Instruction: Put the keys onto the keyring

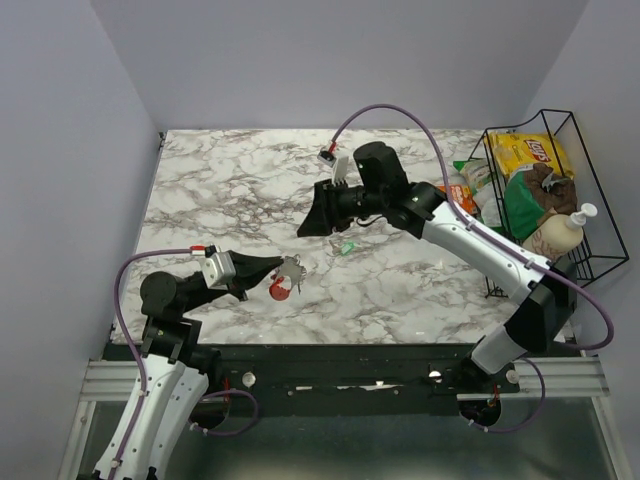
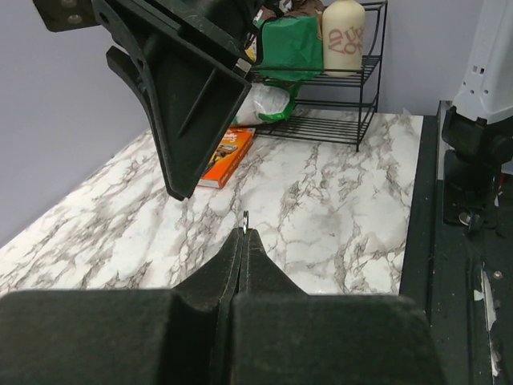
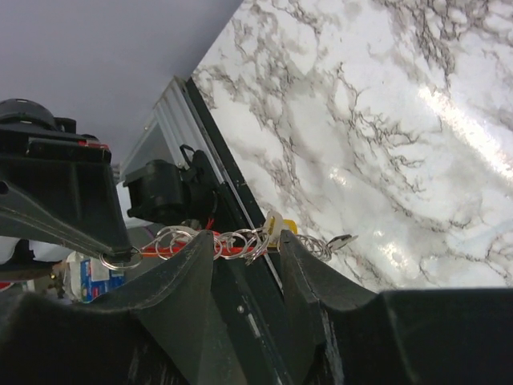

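My left gripper (image 1: 283,265) (image 2: 244,233) is shut on the edge of the keyring (image 2: 245,217) (image 3: 120,261), a thin metal loop. A chain of small silver rings (image 3: 232,241) trails from it. A red key (image 1: 279,290) and a yellow key head (image 3: 282,228) hang on that chain. A green key (image 1: 348,247) lies loose on the marble. My right gripper (image 1: 306,229) (image 3: 244,241) hovers just beyond and above the left one. Its jaws stand apart with nothing between them, and the chain shows past its fingertips.
A black wire rack (image 1: 590,200) at the right edge holds a yellow chip bag (image 1: 528,152), a green bag and a pump bottle (image 1: 560,232). An orange flat packet (image 2: 226,155) lies beside it. Purple cables (image 1: 400,110) loop over both arms.
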`<state>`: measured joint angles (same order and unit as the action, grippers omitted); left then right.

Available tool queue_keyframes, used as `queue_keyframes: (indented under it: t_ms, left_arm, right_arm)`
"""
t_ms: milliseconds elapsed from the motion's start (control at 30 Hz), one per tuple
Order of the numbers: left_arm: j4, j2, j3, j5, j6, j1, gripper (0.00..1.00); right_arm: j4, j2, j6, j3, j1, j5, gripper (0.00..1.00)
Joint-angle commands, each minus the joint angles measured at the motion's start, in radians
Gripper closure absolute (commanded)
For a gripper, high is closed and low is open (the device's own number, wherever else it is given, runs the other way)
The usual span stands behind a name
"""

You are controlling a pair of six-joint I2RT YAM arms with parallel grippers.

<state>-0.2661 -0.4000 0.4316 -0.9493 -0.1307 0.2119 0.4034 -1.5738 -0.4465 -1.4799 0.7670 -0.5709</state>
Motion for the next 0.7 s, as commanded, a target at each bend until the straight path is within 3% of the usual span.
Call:
queue_keyframes:
  t_ms: [0, 667]
  left_arm:
    - [-0.002, 0.006, 0.016, 0.027, 0.026, 0.004, 1.00]
    - [0.001, 0.010, 0.010, 0.020, 0.031, 0.004, 1.00]
  right_arm:
    - [0.190, -0.054, -0.018, -0.059, 0.025, 0.052, 0.52]
    - [0.238, -0.094, -0.026, -0.066, 0.043, 0.006, 0.53]
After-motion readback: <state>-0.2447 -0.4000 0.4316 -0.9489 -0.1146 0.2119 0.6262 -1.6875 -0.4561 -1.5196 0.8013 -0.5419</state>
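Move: The bunch of keys hangs on its metal rings from the left fingertips, about 1 cm ahead, 2 cm right and 8 cm below the left hand point. From the right hand it is some 6 cm back, 2 cm left and 7 cm down; the left fingertips are 8 cm back, 3 cm left and a little higher, the red key hangs about 8 cm back, 4 cm left and 8 cm down, and the green key lies on the table roughly 9 cm ahead, 10 cm right and 26 cm below. Keep the left gripper shut and still on the keyring. Lower the half-open right gripper about 6.5 cm beside the hanging keys, easing it some 2 cm back towards them and tipping its left-pointing fingers roughly 20 degrees farther down; then hold there without closing. ##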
